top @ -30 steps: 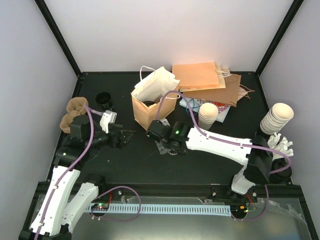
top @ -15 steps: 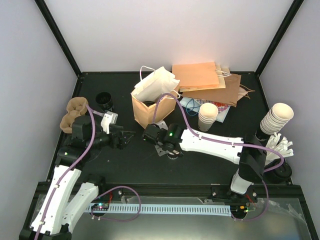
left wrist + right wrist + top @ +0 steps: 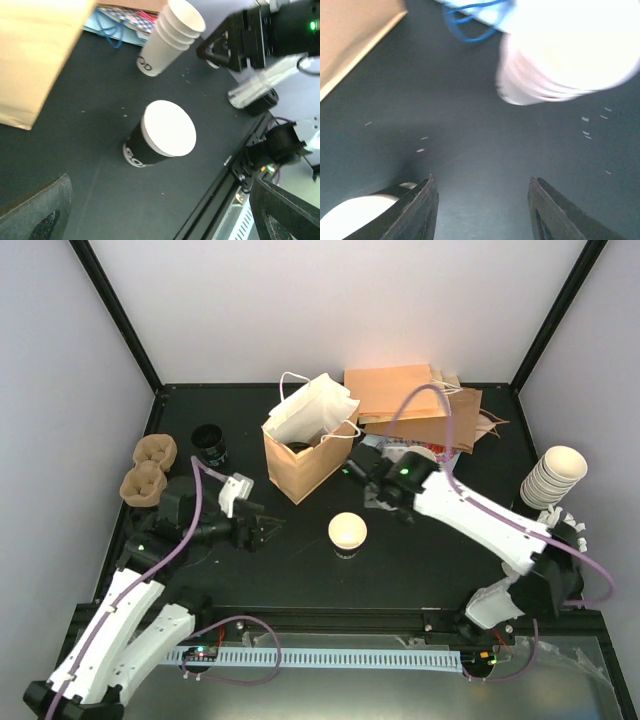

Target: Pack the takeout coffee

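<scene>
A black-walled cup with a white lid (image 3: 347, 532) stands alone on the black table in front of the open brown paper bag (image 3: 303, 462). The left wrist view shows it upright and centred (image 3: 167, 135); the right wrist view shows only its edge, bottom left (image 3: 360, 220). No white cup with a black lid is in view. My left gripper (image 3: 262, 531) is open and empty, to the left of the cup and apart from it; its fingers (image 3: 35, 210) frame the view. My right gripper (image 3: 378, 490) is open and empty, up and right of the cup.
A white bag (image 3: 312, 408) leans in the brown bag's mouth. Flat brown bags (image 3: 420, 400) lie at the back. Lidless white cups (image 3: 172, 37) are stacked behind the right arm, with more at the right edge (image 3: 555, 475). Pulp carrier trays (image 3: 148, 468) and a black cup (image 3: 209, 443) sit far left.
My right gripper, which was over the cup, has pulled back to the right and left the cup standing alone. My left gripper has moved right, towards the cup.
</scene>
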Controlling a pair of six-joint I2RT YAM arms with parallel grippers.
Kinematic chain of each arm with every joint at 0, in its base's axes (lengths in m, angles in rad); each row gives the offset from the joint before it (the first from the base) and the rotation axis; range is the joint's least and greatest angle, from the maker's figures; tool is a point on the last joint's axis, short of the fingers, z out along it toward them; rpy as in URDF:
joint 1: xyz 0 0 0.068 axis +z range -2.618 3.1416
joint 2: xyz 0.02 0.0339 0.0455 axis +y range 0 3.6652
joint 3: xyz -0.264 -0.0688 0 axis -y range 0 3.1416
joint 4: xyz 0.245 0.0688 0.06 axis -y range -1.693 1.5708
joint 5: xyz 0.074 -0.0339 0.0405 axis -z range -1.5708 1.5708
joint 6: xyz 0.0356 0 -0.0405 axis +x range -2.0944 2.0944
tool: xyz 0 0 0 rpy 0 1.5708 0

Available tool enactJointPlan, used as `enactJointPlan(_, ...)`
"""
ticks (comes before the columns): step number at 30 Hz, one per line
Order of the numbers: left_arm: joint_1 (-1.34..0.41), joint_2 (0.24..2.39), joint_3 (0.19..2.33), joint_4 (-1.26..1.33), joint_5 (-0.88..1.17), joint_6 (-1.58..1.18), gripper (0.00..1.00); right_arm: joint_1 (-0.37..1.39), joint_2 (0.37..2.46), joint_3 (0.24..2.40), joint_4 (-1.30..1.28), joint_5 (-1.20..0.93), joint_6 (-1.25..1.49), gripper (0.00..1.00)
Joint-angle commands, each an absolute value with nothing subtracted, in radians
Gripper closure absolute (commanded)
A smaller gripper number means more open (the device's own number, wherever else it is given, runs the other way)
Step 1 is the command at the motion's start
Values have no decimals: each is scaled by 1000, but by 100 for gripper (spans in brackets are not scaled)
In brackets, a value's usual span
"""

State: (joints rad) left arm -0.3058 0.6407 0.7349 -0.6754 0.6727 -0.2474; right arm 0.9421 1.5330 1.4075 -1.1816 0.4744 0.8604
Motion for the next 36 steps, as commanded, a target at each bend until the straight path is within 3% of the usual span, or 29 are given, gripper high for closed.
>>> enactJointPlan(1,-476,637,727,-568,568,-335,1,850,1357,1290,-1292,575,1070,40)
enactJointPlan(5,-650,690,742,-497,473,-385,1,818,1254,1165,-1418,675,1297,16)
enactJointPlan(9,-761,760,779,-463,428,-403,1,779,1160,1050,-1518,702,1492,0)
enactJointPlan(16,-872,861,829,-430,412,-398,1,724,984,908,-1511,715,1595,0)
enactJointPlan(24,-969,990,920,-384,382,-390,1,492,907,881,-1442,681,1459,0)
enactJointPlan(36,-989,1008,943,-399,394,-364,1,377,962,848,-1466,695,1515,0)
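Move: The white-topped black cup stands about 17 cm to the left hand's right, 8 cm ahead and 15 cm below it. The takeout bag is some 16 cm beyond the cup and 8 cm to its left; the white cup stack, 14 cm beyond the cup and 16 cm to its right. From the right hand the black lid stack lies roughly 42 cm right, 14 cm back and 12 cm below, with the stick jar 9 cm to the left of those lids and 2 cm farther out. The freestanding cup is approached by the wide-open left hand, which sweeps about 14 cm right and 5 cm back, turning some 20 degrees clockwise and stopping short without touching it. Meanwhile the right hand leaves that cup empty, swinging about 26 cm right and 10 cm back towards the stick jar and black lids, turning 60 degrees clockwise and spreading its half-open fingers fully. ##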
